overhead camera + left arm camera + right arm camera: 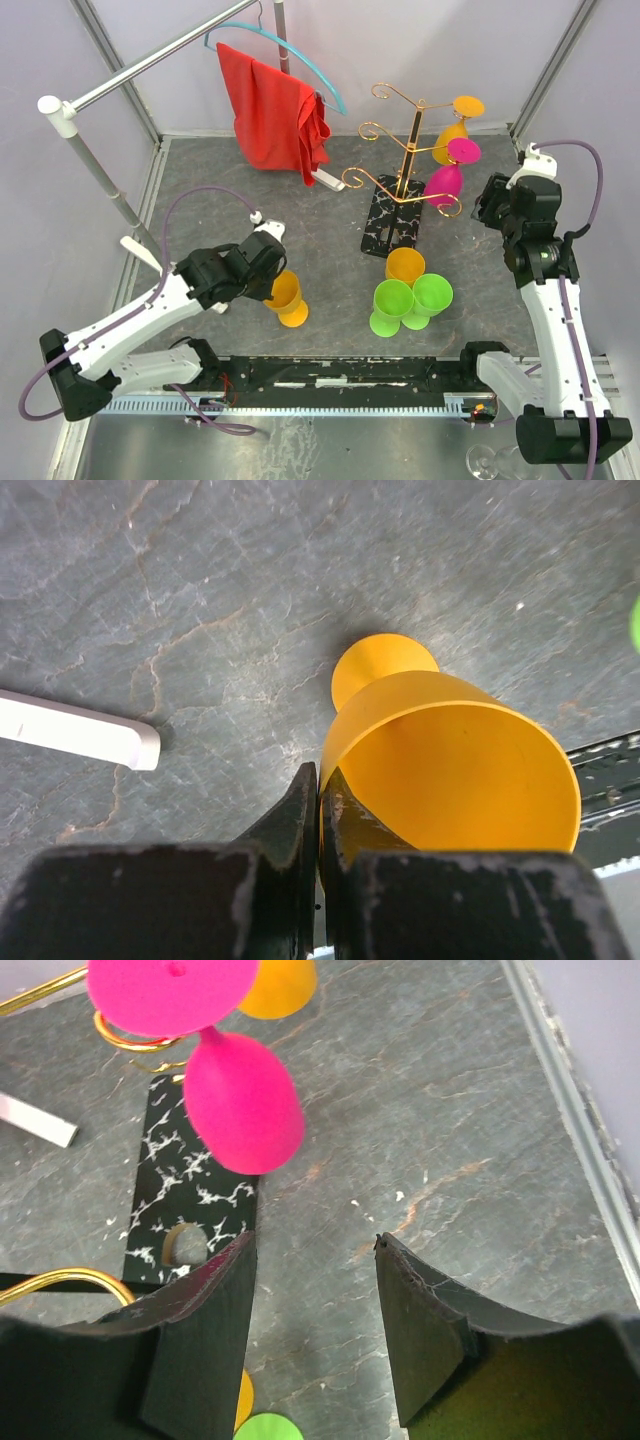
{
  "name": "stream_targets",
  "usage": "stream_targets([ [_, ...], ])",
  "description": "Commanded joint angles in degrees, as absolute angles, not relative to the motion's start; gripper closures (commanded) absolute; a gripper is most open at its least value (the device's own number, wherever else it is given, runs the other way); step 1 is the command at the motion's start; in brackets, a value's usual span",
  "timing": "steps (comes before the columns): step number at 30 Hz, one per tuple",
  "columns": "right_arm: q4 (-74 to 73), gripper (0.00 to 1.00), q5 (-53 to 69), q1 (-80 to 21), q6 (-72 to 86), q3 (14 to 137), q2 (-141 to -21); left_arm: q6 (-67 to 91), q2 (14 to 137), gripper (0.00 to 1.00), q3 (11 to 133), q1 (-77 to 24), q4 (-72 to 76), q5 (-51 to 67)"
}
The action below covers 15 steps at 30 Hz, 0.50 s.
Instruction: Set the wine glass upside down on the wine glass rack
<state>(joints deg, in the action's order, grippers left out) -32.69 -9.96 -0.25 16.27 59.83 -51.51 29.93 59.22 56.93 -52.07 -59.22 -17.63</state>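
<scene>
An orange wine glass (285,297) is at the table's front left, its open bowl (450,770) facing the left wrist camera and its foot toward the table. My left gripper (320,782) is shut on the bowl's rim, one finger inside and one outside. The wine glass rack (405,170), a gold tree on a black marbled base (195,1200), stands at the back right. A pink glass (240,1100) and an orange glass (458,128) hang upside down on it. My right gripper (315,1245) is open and empty, just right of the rack.
Two green cups (395,300) and an orange cup (405,265) cluster in front of the rack. A blue hanger with red cloth (270,105) hangs on a metal rail at the back left. A white bar (80,735) lies left of the held glass.
</scene>
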Motion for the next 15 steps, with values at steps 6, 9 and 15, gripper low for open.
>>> stream_targets([
  [6, -35.4, 0.41, 1.7, -0.1, 17.9, 68.6, -56.5, 24.8, 57.1, 0.97, 69.4, -51.9, -56.5, -21.2],
  [9, -36.1, 0.41, 1.3, -0.1, 17.5, 68.9, -56.5, 24.2, 57.2, 0.97, 70.4, -51.9, -56.8, -21.8],
  [15, -36.6, 0.41, 5.0, -0.1, 18.3, 68.6, -57.5, 23.3, 55.1, 0.97, 72.1, -51.9, -55.3, -22.9],
])
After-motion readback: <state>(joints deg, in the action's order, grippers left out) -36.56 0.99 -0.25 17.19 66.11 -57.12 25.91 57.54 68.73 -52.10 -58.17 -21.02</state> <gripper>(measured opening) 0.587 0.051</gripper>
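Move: The left hand already grips the tilted wine glass by its rim; the rack stands about 17 cm ahead of it, 26 cm to its right and slightly higher. From that hand, another orange glass stands 27 cm right and 4 cm ahead, the green pair 28 cm right and 3 cm back. The held glass lies about 43 cm left of the right hand, 14 cm back and 18 cm lower. Left hand raises the pinched glass about 8 cm, edging towards the rack; open right hand shifts 3.5 cm left. ##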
